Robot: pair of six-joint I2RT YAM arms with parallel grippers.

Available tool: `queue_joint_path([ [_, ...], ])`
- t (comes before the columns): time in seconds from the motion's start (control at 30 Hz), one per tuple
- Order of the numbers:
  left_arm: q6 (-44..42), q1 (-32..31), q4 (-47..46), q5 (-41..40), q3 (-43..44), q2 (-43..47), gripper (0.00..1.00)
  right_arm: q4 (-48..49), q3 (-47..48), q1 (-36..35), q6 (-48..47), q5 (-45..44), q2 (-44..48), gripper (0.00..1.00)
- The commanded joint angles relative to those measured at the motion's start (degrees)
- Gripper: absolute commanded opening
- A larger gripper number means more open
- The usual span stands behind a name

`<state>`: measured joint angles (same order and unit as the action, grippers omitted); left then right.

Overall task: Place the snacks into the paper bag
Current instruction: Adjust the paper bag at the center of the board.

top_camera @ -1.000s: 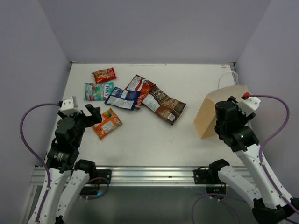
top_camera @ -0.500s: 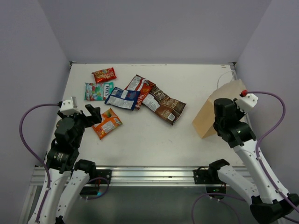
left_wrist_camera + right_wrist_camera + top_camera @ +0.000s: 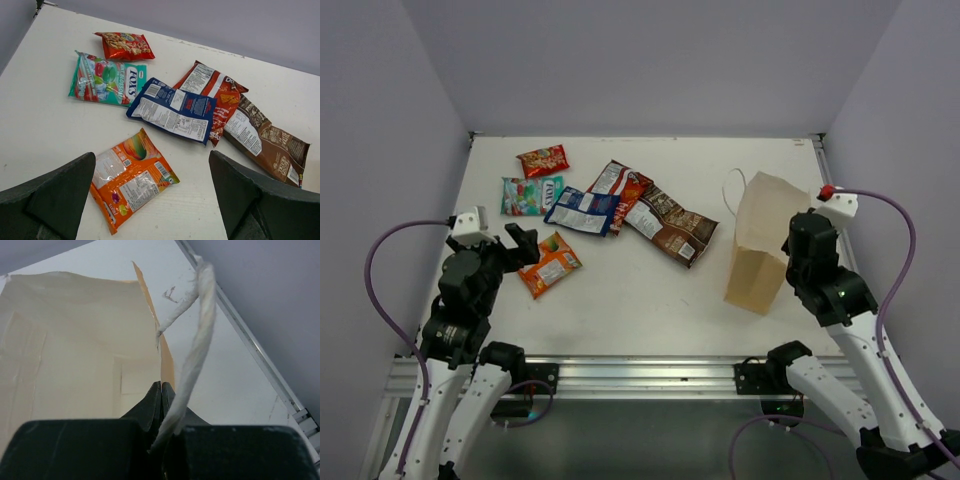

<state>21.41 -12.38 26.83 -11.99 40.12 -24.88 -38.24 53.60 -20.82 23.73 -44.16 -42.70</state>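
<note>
Several snacks lie at the table's left. They are a red packet, a teal one, a blue-white one, a red-white one, a dark brown one and an orange one. My left gripper hangs open high above the table and short of the orange packet, touching nothing. The tan paper bag stands nearly upright at the right. My right gripper is shut on the bag's right rim, pinching the paper wall. The bag's open inside faces this camera. A white cord handle drapes across the fingers.
The packets overlap in a loose pile; the blue one lies over the red-white one, beside the brown one. A second cord handle loops off the bag's far side. Purple walls close in left, back and right.
My right gripper has shut on the bag's rim. The bag has swung from lying tilted at the right edge to nearly upright, shifted left. The left arm has stayed still.
</note>
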Motion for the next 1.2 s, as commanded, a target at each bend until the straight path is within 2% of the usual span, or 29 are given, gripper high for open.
queue_joint_path([
  [0.0,-0.93,0.17,-3.27,3.28,-0.75,-1.74,1.00,1.94,2.82,0.25,-4.83,3.82,-0.54,0.00],
  [0.3,1.17,0.17,-1.78,14.26,1.54,-13.69,1.00,2.12,1.68,0.25,-6.24,5.84,-1.51,0.00],
  [0.53,6.18,-0.53,-5.81,28.05,1.11,-28.70,1.00,3.26,0.62,0.25,-6.24,6.54,-1.51,0.00],
  [0.57,7.58,-1.32,-7.22,27.81,0.67,-30.12,1.00,3.35,0.62,0.34,-6.15,6.81,-1.42,0.00],
  [0.7,18.28,-13.85,-16.42,18.50,-0.83,-36.19,1.00,3.35,0.01,0.25,-6.24,6.55,-0.37,0.00],
  [0.9,33.32,-23.19,-35.23,12.27,-3.99,-44.63,1.00,3.61,-0.17,0.25,-6.24,6.02,-0.10,0.00],
  [0.97,37.80,-28.28,-39.46,5.51,-3.65,-47.35,1.00,3.52,-0.34,0.25,-6.15,6.02,-0.02,0.00],
  [1.03,40.10,-31.46,-41.59,-0.45,-2.16,-50.94,1.00,3.61,-0.52,0.25,-6.15,6.28,0.25,0.00],
  [1.17,43.45,-37.35,-43.70,-6.11,3.81,-59.30,0.98,3.43,-0.34,0.25,-6.15,5.67,1.04,0.00],
])
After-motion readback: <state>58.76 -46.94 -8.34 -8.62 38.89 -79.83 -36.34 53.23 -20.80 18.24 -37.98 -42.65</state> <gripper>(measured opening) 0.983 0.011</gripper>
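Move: From my left hand, the paper bag stands about 51 cm to the right and 4 cm ahead, its middle some 13 cm lower. The brown packet lies about 34 cm right and 19 cm ahead, and the orange packet 4 cm right and 8 cm ahead, both on the board roughly 25 cm below. My right hand already holds the bag by its rim; the bag's middle is around 6 cm left, 4 cm ahead and 13 cm below that hand. I swing my empty left hand rightward towards the bag, about 27 cm in all, sinking some 15 cm mostly in the first half, then sweeping nearly level past the near side of the brown packet. Its open fingers tip down about 30 degrees and swing to the right as the hand rolls. My right hand keeps its pinch on the bag rim, eases 1.5 cm left with a slight counter-clockwise turn, then holds. ##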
